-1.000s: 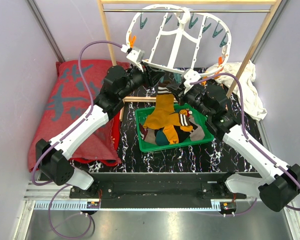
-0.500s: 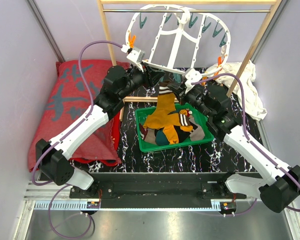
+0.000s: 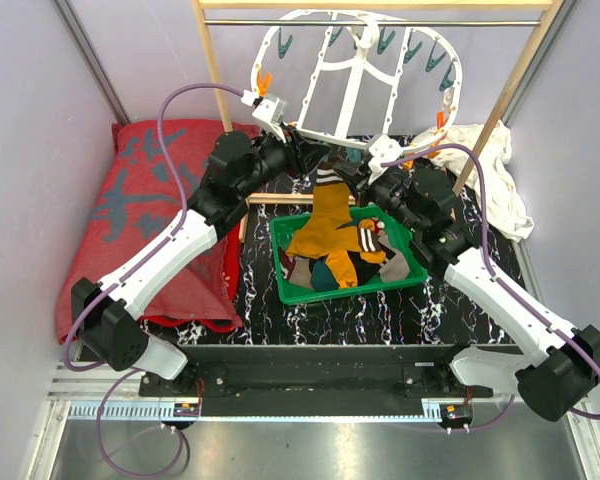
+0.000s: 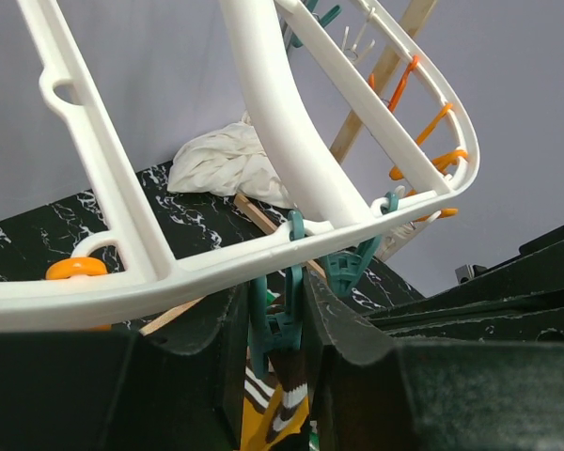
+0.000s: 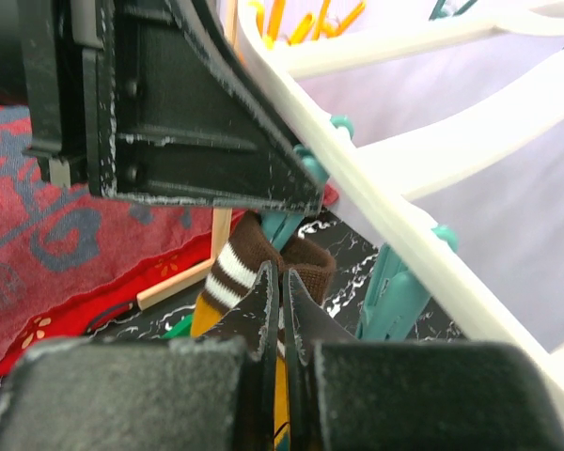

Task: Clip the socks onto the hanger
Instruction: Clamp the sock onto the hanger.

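The white oval hanger hangs from the rack's rail. My left gripper is shut on a teal peg at the hanger's near rim, one finger on each side. My right gripper is shut on the brown, white-striped cuff of the mustard sock and holds it up against that peg's lower end. The sock's foot trails into the green basket, where other socks lie. Whether the peg grips the cuff is hidden.
A light wooden rack frames the hanger. A red patterned cloth covers the left of the table. A crumpled white cloth lies at the back right. Another teal peg hangs beside the cuff.
My right gripper has stayed about where it was with the sock cuff. The left gripper has stayed on the peg.
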You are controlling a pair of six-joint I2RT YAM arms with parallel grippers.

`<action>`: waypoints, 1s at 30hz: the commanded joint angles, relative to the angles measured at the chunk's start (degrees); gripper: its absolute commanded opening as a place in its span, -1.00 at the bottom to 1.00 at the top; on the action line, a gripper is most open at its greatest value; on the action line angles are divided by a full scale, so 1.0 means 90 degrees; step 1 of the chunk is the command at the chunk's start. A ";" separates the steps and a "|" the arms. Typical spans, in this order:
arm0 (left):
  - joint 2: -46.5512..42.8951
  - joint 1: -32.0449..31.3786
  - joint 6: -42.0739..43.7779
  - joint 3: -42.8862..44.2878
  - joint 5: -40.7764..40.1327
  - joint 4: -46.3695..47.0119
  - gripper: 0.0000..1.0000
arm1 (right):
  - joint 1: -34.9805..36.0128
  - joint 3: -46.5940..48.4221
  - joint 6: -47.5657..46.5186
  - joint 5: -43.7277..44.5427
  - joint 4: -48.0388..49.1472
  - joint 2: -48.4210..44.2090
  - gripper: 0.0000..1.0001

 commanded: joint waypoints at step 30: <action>-0.0345 0.0022 -0.0241 0.0343 -0.0102 -0.0523 0.50 | 0.0043 0.0158 0.0283 0.0398 0.0544 -0.0085 -0.42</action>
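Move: The right hand holds the sock's brown cuff, with the teal clip's jaws roughly 3 cm above it and 2 cm ahead and to the left. The left hand already squeezes this clip at its fingers, the cuff about 3 cm below and 1 cm to its right. Counted from the left hand, a second teal clip hangs level on the same rim about 5 cm to the right, and an orange clip about 8 cm left and 3 cm ahead. Upward by about 1 cm, the right hand lifts the pinched cuff towards the clip's jaws and holds it there. The left hand, nearly in place, then opens from a quarter to about three quarters and lets go of the clip, sinking just under 1 cm and tipping down some 5 degrees. Last, the right fingers start to part at the cuff. ##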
